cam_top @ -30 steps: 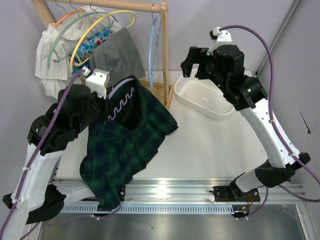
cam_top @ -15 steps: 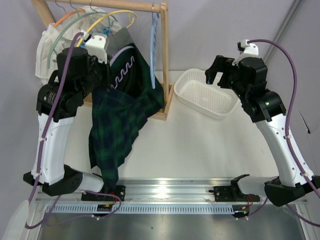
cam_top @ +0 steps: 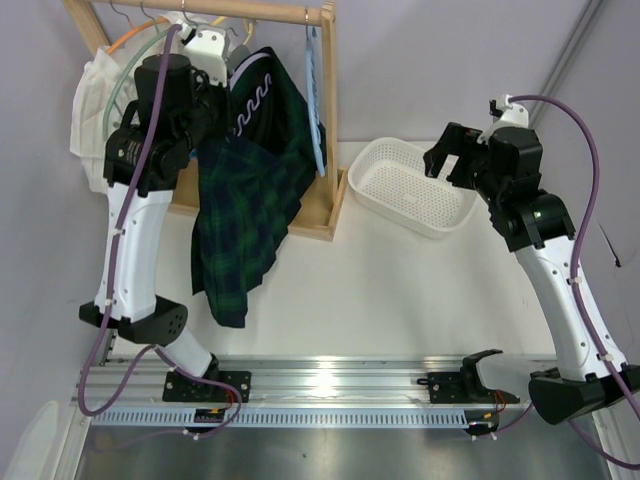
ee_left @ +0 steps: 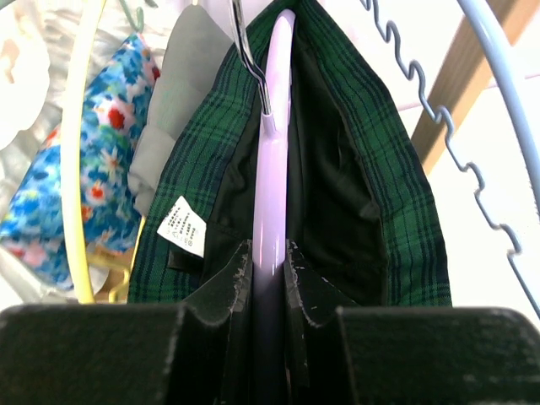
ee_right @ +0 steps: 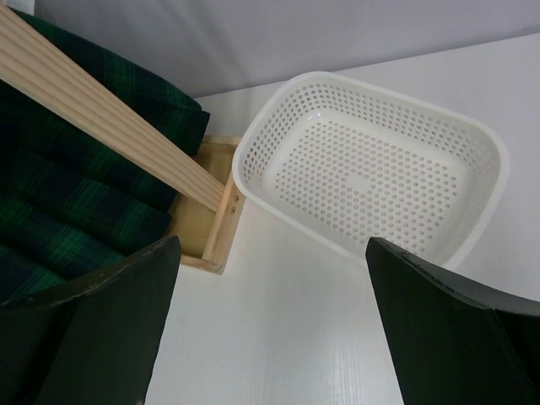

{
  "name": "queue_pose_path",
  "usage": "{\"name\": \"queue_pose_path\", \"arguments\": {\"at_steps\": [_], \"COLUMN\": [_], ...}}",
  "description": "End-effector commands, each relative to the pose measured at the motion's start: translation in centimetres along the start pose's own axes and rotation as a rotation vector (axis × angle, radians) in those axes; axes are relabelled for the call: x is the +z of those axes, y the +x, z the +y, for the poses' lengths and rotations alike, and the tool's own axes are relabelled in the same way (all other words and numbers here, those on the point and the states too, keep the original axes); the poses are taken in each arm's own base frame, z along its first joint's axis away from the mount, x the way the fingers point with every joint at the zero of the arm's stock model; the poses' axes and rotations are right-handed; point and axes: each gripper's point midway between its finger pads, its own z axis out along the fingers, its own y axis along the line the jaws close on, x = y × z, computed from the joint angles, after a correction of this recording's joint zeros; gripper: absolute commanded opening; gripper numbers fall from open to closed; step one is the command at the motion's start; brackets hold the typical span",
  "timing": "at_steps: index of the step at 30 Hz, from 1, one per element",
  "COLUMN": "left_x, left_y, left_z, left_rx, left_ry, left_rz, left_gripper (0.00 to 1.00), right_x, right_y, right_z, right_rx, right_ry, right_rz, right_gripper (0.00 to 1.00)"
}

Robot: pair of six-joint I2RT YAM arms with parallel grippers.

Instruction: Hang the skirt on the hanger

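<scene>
The dark green plaid skirt [cam_top: 245, 220] hangs draped over the lavender hanger [cam_top: 255, 100], high up by the wooden rack's top rail [cam_top: 270, 13]. My left gripper [ee_left: 268, 261] is shut on the hanger [ee_left: 272, 160], whose arm runs straight up between the fingers. The skirt's waistband [ee_left: 396, 194] wraps both sides of it, white label [ee_left: 182, 225] showing. The hanger's metal hook [ee_left: 250, 63] points up; whether it sits on the rail is hidden. My right gripper [ee_right: 270, 321] is open and holds nothing, above the table beside the basket [ee_right: 371, 169].
The wooden rack [cam_top: 330, 110] also carries a light blue hanger [cam_top: 316, 100], a yellow hanger [ee_left: 74, 169], a grey garment [ee_left: 181, 93], a floral one [ee_left: 51, 194] and a white ruffled one [cam_top: 95, 110]. A white perforated basket [cam_top: 415, 185] stands right of the rack.
The left arm has raised the hanger and skirt higher, up and back to the rack's rail. The right arm has drawn back to the right, still open.
</scene>
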Motion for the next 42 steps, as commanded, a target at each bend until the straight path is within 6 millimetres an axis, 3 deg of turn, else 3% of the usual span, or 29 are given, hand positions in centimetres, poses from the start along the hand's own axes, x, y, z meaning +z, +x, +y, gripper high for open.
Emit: {"name": "queue_pose_path", "arguments": {"at_steps": [1, 13, 20, 28, 42], "left_x": [-1.9, -0.2, 3.2, 5.4, 9.1], "left_y": [-7.9, -12.0, -10.9, -11.5, -9.7], "left_z": [1.5, 1.1, 0.5, 1.8, 2.5], "left_rx": [-0.043, -0.062, -0.062, -0.053, 0.000], "left_ry": [-0.015, 0.017, 0.019, -0.055, -0.067], "left_rz": [-0.296, -0.454, -0.416, -0.447, -0.402], "left_gripper": [0.00, 0.00, 0.00, 0.00, 0.00], "right_x": [-0.6, 0.0, 0.1, 0.6, 1.1], "right_y": [-1.0, 3.5, 4.5, 5.1, 5.5], "right_z": [0.7, -0.4, -0.5, -0.6, -0.1], "right_rx": [0.028, 0.082, 0.094, 0.094, 0.116], "right_ry": [-0.044, -0.028, -0.025, -0.020, -0.041], "right_rz": [-0.046, 0.036, 0.060, 0.079, 0.095], "right_gripper": [0.99, 0.99, 0.99, 0.99, 0.99]}}
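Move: The left hand already holds the lilac hanger, with the skirt on it. The free stretch of wooden rail it is taken to lies about 25 cm ahead, 3 cm to the right and slightly above, some 3 cm. Beside that way, the yellow hanger stands about 22 cm ahead and 6 cm left, the blue hanger about 24 cm ahead and 12 cm right, both a little lower. From the right hand that rail spot is roughly 25 cm ahead, 30 cm left and 10 cm higher. Keeping its pinch on the near arm of the lilac hanger, the left hand carries hanger and skirt about 12 cm forward towards the rail, between the yellow and blue hangers, rising some 3 cm on the way while the fingertips tip up by nearly 10 degrees, then sinking about 4 cm as the advance slows. The right hand, empty and wide open, sinks about 6 cm to the left of the white basket, tips slightly down and then all but stops. ##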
